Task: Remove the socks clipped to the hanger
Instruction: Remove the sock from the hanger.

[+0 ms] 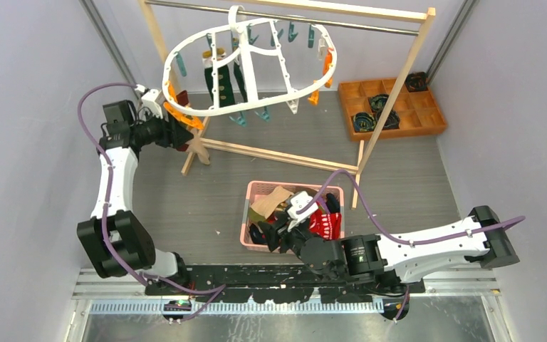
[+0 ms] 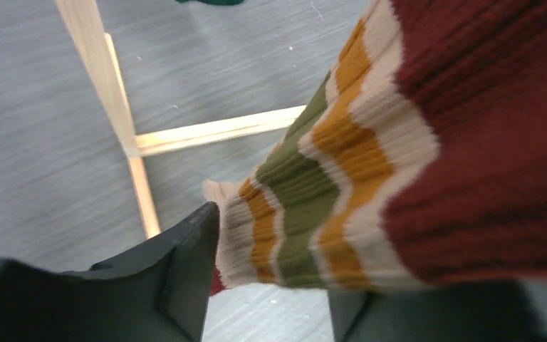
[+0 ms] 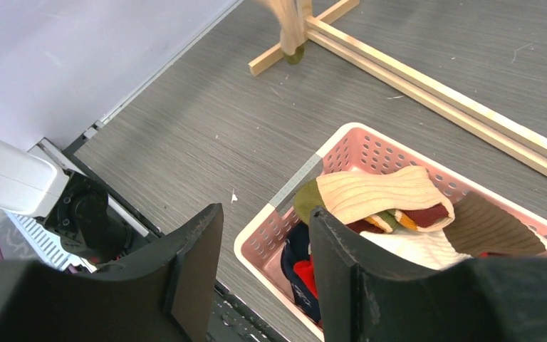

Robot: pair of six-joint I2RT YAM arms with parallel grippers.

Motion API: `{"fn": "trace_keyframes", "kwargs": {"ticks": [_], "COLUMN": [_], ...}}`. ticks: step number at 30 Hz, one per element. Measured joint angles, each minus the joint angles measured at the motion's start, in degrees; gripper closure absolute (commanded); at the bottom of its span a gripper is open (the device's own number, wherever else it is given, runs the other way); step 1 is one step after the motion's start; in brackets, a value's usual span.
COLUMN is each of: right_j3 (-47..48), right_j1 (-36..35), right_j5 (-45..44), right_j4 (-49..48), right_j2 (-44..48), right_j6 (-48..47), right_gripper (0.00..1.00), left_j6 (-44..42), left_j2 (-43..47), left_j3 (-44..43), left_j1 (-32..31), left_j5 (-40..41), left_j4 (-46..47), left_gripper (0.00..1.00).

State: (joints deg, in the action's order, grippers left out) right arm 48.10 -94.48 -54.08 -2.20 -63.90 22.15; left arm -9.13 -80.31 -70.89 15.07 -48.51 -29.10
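Note:
The white oval hanger (image 1: 217, 112) hangs from the rack's metal rail, with dark green socks (image 1: 241, 82) clipped under it. My left gripper (image 1: 184, 132) is at its left end by the orange clips (image 1: 176, 100). In the left wrist view a maroon sock (image 2: 370, 157) striped in orange, green and cream hangs between my left gripper's (image 2: 274, 242) parted fingers, and the left finger (image 2: 185, 263) touches its striped part. My right gripper (image 1: 276, 231) (image 3: 265, 212) stands open and empty over the near-left corner of the pink basket (image 3: 342, 135), which holds several socks (image 3: 377, 192).
The light wooden rack (image 1: 392, 92) spans the back, its base bar (image 1: 271, 153) lying on the table between hanger and pink basket (image 1: 253, 187). An orange compartment tray (image 1: 399, 132) with dark rolled items sits at the back right. Grey walls close both sides.

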Motion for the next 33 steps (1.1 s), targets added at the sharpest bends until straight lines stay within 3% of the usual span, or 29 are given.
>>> {"fn": "trace_keyframes", "kwargs": {"ticks": [2,5,11,18,22,27,33], "right_j3": [0.28,0.44,2.56,7.91,10.62,12.94,17.44], "right_j1": [-0.57,-0.83,-0.83,0.20,3.67,11.45,13.94], "right_j5": [-1.11,-2.16,-3.80,-3.21,2.05,13.16,21.66], "right_j4": [-0.09,-0.13,-0.92,-4.26,-5.51,-6.97,-9.07], "right_j2": [0.02,0.04,-0.13,-3.89,-7.43,-11.96,-17.27], "right_j6": [-0.04,-0.17,-2.47,-7.34,-8.24,-8.44,-11.69], "right_gripper": [0.50,0.50,0.44,0.21,0.11,0.07,0.07], "left_j6": [-0.26,-0.24,-1.22,-5.11,-5.66,0.20,14.08], "left_j2": [-0.48,-0.44,3.21,17.88,23.26,25.20,32.11], "left_j3": [-0.79,-1.14,1.11,6.05,5.86,5.31,8.24], "left_j1": [0.04,0.04,0.04,0.04,0.04,-0.22,-3.34], "left_j5": [0.46,0.39,-1.09,-7.06,-12.92,-19.32,-18.56], "left_j4": [1.05,2.36,2.08,-5.09,-10.23,-14.08,-11.37], "left_gripper": [0.82,0.99,1.00,1.00,1.00,1.00,1.00]}}
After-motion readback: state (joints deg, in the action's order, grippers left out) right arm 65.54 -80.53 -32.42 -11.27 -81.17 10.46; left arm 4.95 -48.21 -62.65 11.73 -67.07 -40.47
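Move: The striped sock hangs between the left hand's half-closed fingers, about 1 cm ahead and 1 cm to the right. The orange clips holding it are some 9 cm above the hand, roughly 2 cm to its right. A green sock hangs about 14 cm ahead, 10 cm right and 5 cm up. From the right hand the striped sock is some 28 cm ahead, 23 cm left, about level; the basket sits 8 cm ahead of that hand, 23 cm below. The striped sock is pinched in its banded part as the left fingers shut, then pulled back roughly 17 cm, with 9 cm of travel each to the right and up, the wrist rolling and swinging clockwise some 15 degrees each. The right hand, opening wide, rises off the basket side, then goes forward and mostly left, about 9 cm, towards the sock's hanging toe. ##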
